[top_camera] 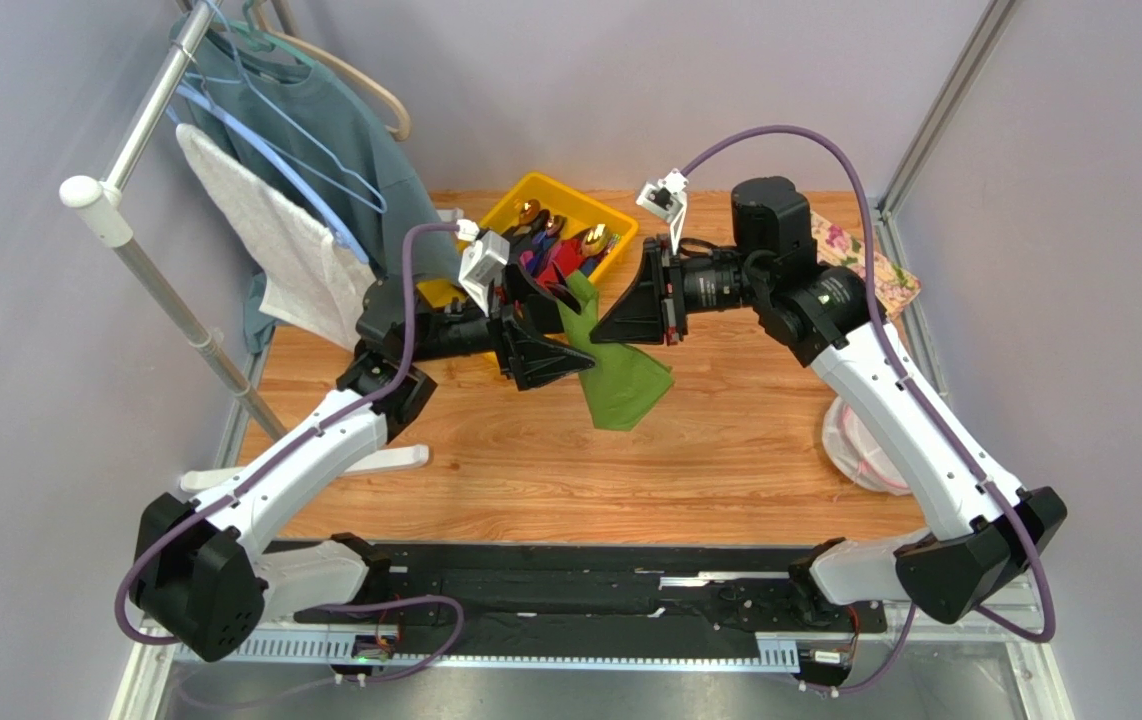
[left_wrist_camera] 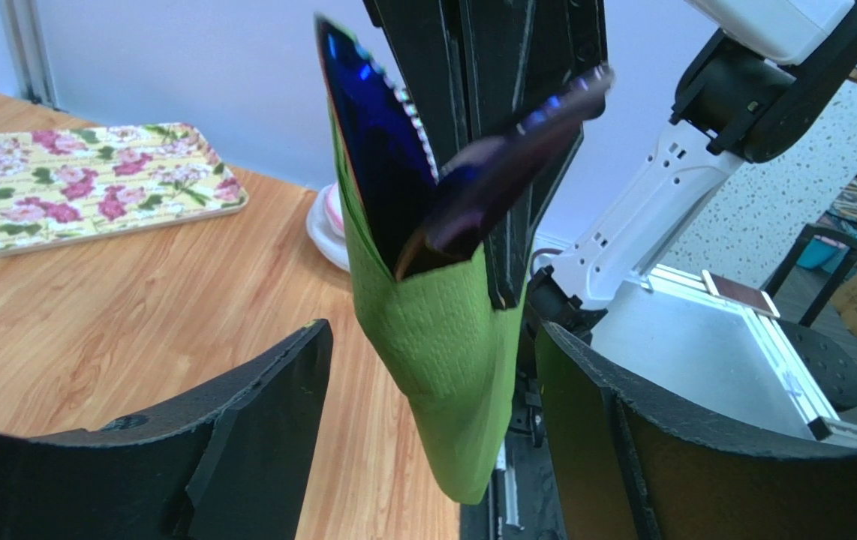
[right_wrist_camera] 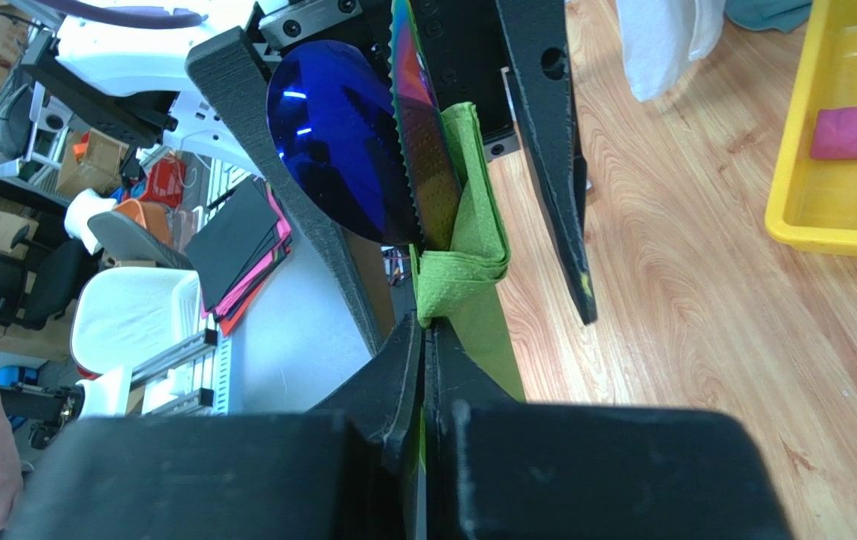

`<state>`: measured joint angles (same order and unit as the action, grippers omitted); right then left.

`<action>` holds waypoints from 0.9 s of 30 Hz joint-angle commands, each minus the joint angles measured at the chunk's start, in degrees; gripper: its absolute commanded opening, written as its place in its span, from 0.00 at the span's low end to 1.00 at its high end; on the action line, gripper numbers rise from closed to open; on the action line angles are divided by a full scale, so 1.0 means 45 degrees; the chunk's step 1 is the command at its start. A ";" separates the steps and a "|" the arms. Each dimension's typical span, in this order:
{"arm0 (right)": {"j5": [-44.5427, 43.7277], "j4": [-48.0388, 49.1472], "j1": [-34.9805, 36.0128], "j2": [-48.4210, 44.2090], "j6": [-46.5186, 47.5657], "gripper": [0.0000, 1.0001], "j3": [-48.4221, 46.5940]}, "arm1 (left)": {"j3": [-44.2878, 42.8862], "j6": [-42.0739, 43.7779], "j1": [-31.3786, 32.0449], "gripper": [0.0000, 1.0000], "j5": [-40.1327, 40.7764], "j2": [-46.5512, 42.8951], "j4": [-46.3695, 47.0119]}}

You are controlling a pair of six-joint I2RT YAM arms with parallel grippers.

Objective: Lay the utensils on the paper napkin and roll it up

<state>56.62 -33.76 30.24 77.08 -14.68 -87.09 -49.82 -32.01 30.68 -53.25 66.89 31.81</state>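
The green paper napkin (top_camera: 625,383) hangs in the air above the table, folded around two utensils. Their dark blue iridescent heads, a spoon (right_wrist_camera: 337,141) and a serrated knife (right_wrist_camera: 422,135), stick out of its top; they also show in the left wrist view (left_wrist_camera: 382,146). My right gripper (right_wrist_camera: 427,326) is shut on the napkin's (right_wrist_camera: 473,236) edge and holds the bundle up. My left gripper (left_wrist_camera: 431,338) is open, one finger on each side of the hanging napkin (left_wrist_camera: 444,349), not touching it. More utensils (top_camera: 555,240) with gold heads lie in the yellow bin (top_camera: 615,225).
A cream floral tray (top_camera: 870,263) lies at the back right, also in the left wrist view (left_wrist_camera: 84,186). A white bowl (top_camera: 863,443) sits at the table's right edge. A clothes rack with a white towel (top_camera: 292,240) stands at the back left.
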 commanded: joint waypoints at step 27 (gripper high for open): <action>-0.0961 0.0276 -0.0254 -0.0917 0.0195 0.56 -0.0647 | -0.0530 -0.1870 0.0059 0.00 0.0037 -0.0256 0.0489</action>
<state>53.23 -33.95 30.48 75.75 -14.09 -87.29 -50.85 -37.89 31.81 -54.02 67.24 32.84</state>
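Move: From the left hand, open and pointing to the robot's right, the upper part of the napkin roll lies about 2 cm to the right, 1 cm back and level. The yellow basket's middle is roughly 18 cm farther out, 7 cm left and 25 cm below. The right hand, pointing left, already pinches the roll at its fingertips. From it, the left hand's point is some 3 cm to the left and level, and the basket about 18 cm ahead, 10 cm left, 25 cm below. Easing about 1 cm up and 1 cm back, the left hand shuts its wide-open fingers on the upright napkin roll just below the spoon and knife heads, and pinches it. The right hand stays almost in place and keeps its grip until the left has closed, then opens to about half and lets go. ##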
